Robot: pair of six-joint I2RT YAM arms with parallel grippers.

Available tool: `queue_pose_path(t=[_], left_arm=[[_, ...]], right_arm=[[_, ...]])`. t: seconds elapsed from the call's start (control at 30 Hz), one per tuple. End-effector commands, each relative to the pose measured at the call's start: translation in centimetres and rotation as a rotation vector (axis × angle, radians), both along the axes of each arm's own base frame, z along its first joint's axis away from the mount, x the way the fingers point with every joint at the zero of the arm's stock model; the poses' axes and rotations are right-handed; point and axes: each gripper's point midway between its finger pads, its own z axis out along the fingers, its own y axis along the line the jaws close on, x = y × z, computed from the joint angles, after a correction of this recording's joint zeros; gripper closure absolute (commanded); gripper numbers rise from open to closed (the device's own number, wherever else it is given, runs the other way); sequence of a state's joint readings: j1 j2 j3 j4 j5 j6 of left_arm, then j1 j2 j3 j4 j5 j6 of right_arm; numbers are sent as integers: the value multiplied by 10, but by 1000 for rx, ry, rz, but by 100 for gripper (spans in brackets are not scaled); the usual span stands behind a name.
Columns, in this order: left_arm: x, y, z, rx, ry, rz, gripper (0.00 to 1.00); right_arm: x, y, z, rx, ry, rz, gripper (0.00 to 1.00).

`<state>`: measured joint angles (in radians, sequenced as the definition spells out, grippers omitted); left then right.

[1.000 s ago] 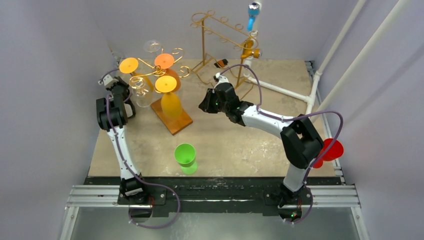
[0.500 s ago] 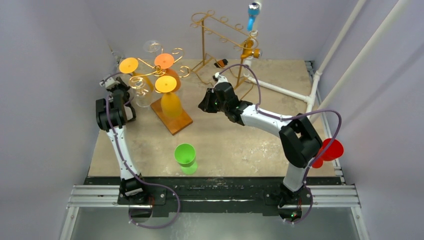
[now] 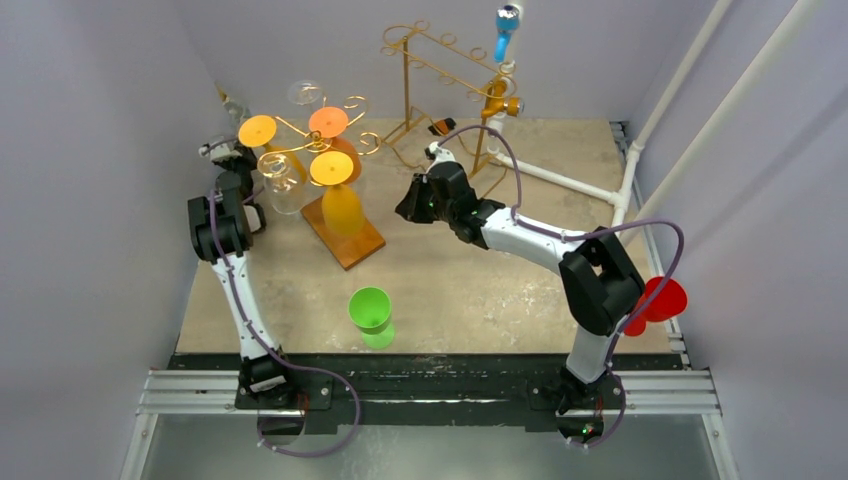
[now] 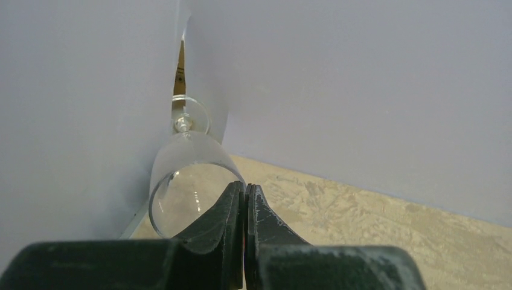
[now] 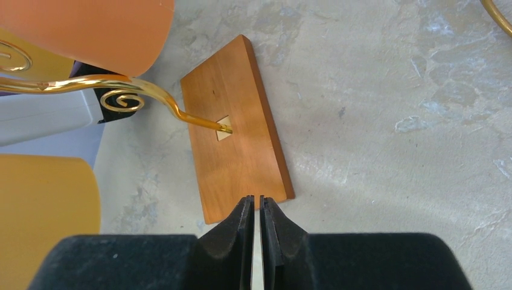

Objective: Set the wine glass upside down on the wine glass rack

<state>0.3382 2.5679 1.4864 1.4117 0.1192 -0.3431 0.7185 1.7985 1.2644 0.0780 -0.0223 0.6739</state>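
Note:
A clear wine glass [image 4: 181, 166] lies tilted in the back left corner by the wall, its stem pointing away. My left gripper [image 4: 245, 186] is shut on its rim, one finger in front of the bowl's mouth. From above, the left gripper [image 3: 228, 140] sits near the left wall, beside the gold wire rack [image 3: 300, 135] on its wooden base [image 3: 345, 238]. Orange [image 3: 328, 122] and yellow [image 3: 331, 168] glasses and a clear one [image 3: 283, 183] hang there upside down. My right gripper [image 5: 254, 198] hovers to the right of the base, shut to a thin slit and empty.
A second gold rack [image 3: 440, 70] stands at the back. A green cup [image 3: 372, 312] sits near the front middle and a red cup [image 3: 660, 300] at the right edge. White pipes [image 3: 560, 180] cross the back right. The left wall is close to my left arm.
My left gripper has shut and shifted back and left toward the corner. The right arm has barely moved.

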Motion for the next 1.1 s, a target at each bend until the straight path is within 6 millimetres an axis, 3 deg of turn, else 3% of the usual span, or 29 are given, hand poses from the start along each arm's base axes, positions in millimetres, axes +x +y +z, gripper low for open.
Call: queue_pose_path(t=[0.0, 0.17, 0.43, 0.63, 0.73, 0.83, 0.87, 0.93, 1.07], left_arm=[[-15, -54, 62, 178, -199, -190, 100], [-33, -63, 50, 167, -190, -204, 100], [-61, -50, 31, 123, -136, -137, 100], [-79, -44, 35, 41, -117, -193, 100], [-90, -38, 44, 17, -78, -208, 81], [-97, -32, 53, 26, -16, -213, 42], [-98, -26, 55, 24, 20, -203, 34], [-101, -14, 58, 10, 88, -181, 25], [-115, 13, 83, -3, 175, -155, 10]], right_arm=[[9, 9, 17, 42, -23, 3, 84], [11, 7, 13, 33, -21, -6, 85], [7, 5, 14, 39, -25, -4, 85], [6, 5, 17, 50, -35, -1, 84], [4, 3, 21, 53, -38, 3, 78], [3, -1, 30, 50, -67, -2, 70], [3, -3, 35, 47, -79, -6, 68], [2, -7, 41, 39, -94, -11, 63], [-1, -20, 55, 18, -131, -34, 57]])
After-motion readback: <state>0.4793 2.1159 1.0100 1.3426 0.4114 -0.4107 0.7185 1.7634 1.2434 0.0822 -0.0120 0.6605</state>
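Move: In the far left corner, the clear wine glass leans with its mouth towards the left hand, its middle about 11 cm ahead, 5 cm left and roughly level. The hanging yellow glass is some 22 cm back, 15 cm right and 10 cm higher; the hanging clear glass about 31 cm back, 18 cm right and 9 cm higher. From the right hand, the corner glass lies about 35 cm ahead, 45 cm left and slightly lower. Backing away from the corner glass, the left hand first sinks about 7 cm with its shut fingers, swinging some 5 cm right and tipping and turning clockwise about 10 degrees. It then keeps drawing back, 10 cm in all, rises some 12 cm while drifting left again, and opens wide. The right hand stays put, opening its fingers partway. ##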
